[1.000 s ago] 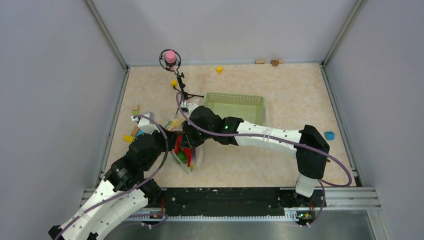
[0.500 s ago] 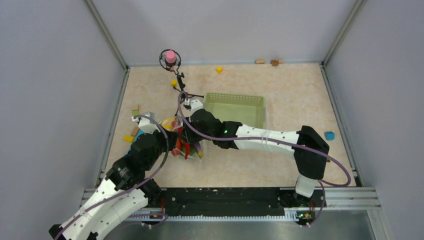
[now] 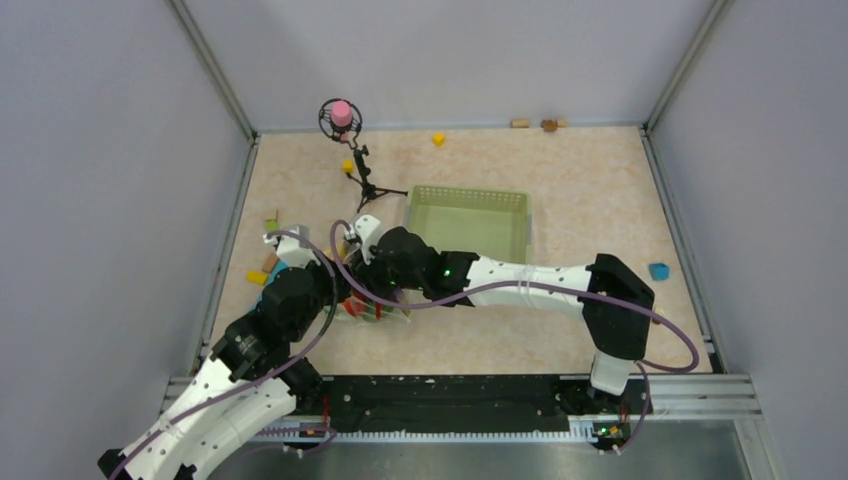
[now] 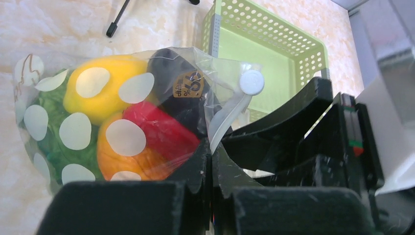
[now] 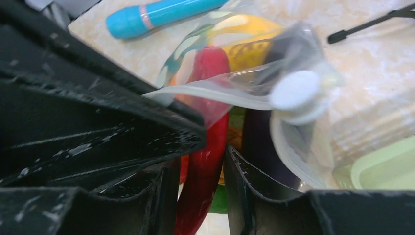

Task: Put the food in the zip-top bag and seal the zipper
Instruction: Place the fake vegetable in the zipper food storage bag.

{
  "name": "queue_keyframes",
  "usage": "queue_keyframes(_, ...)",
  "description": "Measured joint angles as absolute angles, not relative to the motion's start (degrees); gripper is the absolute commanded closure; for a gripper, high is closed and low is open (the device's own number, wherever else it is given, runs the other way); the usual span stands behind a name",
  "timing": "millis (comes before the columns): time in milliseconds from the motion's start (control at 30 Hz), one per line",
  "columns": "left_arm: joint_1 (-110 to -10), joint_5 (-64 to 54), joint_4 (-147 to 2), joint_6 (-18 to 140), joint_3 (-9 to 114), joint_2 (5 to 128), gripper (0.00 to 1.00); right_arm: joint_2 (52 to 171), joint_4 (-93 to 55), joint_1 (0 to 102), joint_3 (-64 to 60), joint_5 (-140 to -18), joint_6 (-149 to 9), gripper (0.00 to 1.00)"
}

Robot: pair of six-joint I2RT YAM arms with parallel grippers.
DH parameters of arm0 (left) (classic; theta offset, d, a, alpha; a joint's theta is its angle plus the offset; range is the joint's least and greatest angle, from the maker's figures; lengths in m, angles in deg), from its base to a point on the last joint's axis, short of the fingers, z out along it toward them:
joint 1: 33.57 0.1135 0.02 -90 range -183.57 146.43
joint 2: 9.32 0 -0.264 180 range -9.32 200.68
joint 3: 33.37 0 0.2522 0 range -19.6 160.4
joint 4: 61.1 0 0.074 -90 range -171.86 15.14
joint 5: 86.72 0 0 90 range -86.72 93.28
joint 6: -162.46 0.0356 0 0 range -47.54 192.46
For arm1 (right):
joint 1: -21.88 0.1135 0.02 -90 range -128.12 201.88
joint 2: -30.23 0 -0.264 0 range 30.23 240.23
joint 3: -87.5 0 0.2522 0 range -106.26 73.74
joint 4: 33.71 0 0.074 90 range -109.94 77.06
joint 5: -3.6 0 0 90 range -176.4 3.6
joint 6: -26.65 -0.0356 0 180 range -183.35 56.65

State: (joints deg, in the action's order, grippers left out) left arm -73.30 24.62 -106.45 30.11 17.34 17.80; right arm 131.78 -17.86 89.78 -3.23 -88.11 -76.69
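Observation:
The zip-top bag [image 4: 122,88], clear with white dots, lies on the table left of centre [image 3: 378,310]. Inside is the food: a yellow lemon [image 4: 112,100], a dark eggplant [image 4: 171,73], a red chili [image 4: 156,132], an orange piece [image 4: 122,159] and green cabbage [image 4: 49,107]. My left gripper [image 4: 211,164] is shut on the whitish zipper [image 4: 222,120], just below its round white tab [image 4: 251,82]. My right gripper [image 5: 198,196] stands open right against the bag. The red chili [image 5: 208,122] shows in the gap between its fingers, and the zipper [image 5: 220,93] runs across above them.
A green mesh basket [image 3: 470,215] stands just behind the bag. A small black tripod with a pink top [image 3: 342,115] is at the back left. Coloured blocks [image 3: 262,270] and a blue cylinder [image 5: 161,12] lie left of the bag. A blue block [image 3: 658,271] sits far right.
The right gripper's jaws have widened, and it has shifted left and slightly to the front along the bag. The bag has been drawn up from hanging lower to lying nearer both grippers. The left gripper stays clamped.

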Motion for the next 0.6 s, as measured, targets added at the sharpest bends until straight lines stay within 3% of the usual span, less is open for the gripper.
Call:
queue_keyframes(233,-73.30,25.84,-106.58,28.93,17.24,17.01,1.00,132.00,-17.81,90.02,-2.46,-82.25,-75.01,0.38)
queue_keyframes(600,-73.34,27.18,-107.02,27.33,16.95,15.57,1.00,124.51,-18.25,90.15,3.68,-84.31,-76.01,0.32)
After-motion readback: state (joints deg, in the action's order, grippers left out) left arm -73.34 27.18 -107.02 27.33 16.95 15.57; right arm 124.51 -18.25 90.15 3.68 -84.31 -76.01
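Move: The red chili stands between the right fingers in the bag's mouth, its middle about 2 cm back, 1 cm right and 2 cm below the hand. The dark eggplant lies some 3 cm ahead, 2 cm left and 5 cm down, and the yellow pepper about 3 cm ahead, 9 cm left and 8 cm down. From the left hand, shut on the bag's rim, the chili lies level fore and aft, roughly 3 cm right and 4 cm below. Right fingers spread off the chili, hand going 2 cm back, then right and up; left still pinches bag rim. ##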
